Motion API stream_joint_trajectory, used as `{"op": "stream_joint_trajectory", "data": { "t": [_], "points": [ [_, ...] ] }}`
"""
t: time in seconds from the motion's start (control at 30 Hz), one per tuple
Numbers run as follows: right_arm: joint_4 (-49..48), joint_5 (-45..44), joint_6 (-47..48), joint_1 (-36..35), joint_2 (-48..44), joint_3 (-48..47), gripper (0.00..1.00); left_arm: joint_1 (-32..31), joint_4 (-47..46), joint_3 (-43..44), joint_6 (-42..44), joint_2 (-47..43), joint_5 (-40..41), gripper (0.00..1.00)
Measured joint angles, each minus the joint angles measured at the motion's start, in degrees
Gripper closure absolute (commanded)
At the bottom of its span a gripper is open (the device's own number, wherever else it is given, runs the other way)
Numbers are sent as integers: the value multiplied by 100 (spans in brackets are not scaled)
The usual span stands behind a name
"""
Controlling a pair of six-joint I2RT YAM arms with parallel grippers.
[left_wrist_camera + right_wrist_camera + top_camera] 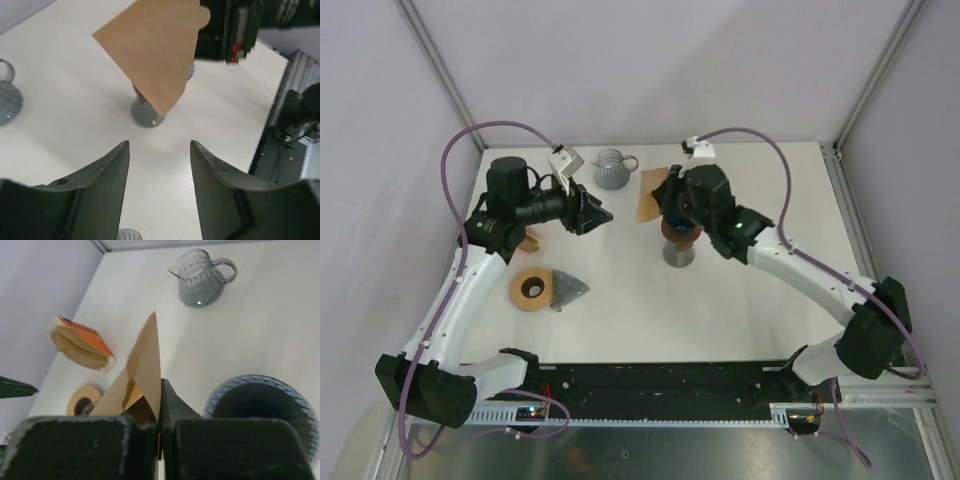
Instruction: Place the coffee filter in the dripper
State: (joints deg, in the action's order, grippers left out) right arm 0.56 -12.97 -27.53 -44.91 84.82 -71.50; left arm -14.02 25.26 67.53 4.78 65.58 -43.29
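Note:
My right gripper (663, 198) is shut on a brown paper coffee filter (647, 206) and holds it in the air just left of the grey-blue ribbed dripper (680, 243). In the right wrist view the filter (145, 360) is pinched between the closed fingers (172, 402), and the dripper's open mouth (262, 410) lies to the lower right. My left gripper (603, 215) is open and empty, pointing at the filter from the left. In the left wrist view the gripper (159, 145) faces the hanging filter (155, 50), with the dripper's base (146, 114) behind it.
A grey glass pitcher (612, 168) stands at the back. An orange pack of filters (529, 240), a wooden ring (530, 288) and a grey fan-shaped holder (570, 289) lie at the left. The pitcher (200, 277) and the pack (80, 342) also show in the right wrist view.

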Motion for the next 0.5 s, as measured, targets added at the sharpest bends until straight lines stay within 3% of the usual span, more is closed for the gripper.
{"op": "stream_joint_trajectory", "data": {
  "t": [0.17,0.27,0.5],
  "points": [
    [1751,708,354,715,-323,-850,100,-2,87,284,-166,2,-398,42],
    [3154,929,704,1075,-219,-1921,100,-20,61,481,-190,33,-363,42],
    [5836,1305,1499,1279,990,-4354,100,-485,68,675,-203,407,33,40]
  ]
}}
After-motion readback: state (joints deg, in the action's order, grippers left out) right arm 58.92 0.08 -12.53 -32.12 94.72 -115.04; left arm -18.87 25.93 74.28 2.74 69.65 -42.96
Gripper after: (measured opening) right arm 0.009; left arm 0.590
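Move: The dripper that the held coffee filter is meant for stands about 6 cm ahead of the right hand, 4 cm to its right and some 12 cm below. The glass server is directly under the dripper, about 20 cm below the hand. The glass pitcher stands roughly 30 cm ahead and 15 cm left, down on the table. From the left hand, the dripper lies some 12 cm ahead, 20 cm to the right and 14 cm lower. The coffee filter, still pinched in the shut right fingers, is swung about 9 cm to the right across the near side of the dripper while the hand rises, then dips slightly at the end. Meanwhile the wrist tips almost 30 degrees, aiming the fingers more steeply down. The empty left hand, fingers staying open, lifts a little, then shifts some 3 cm right. ##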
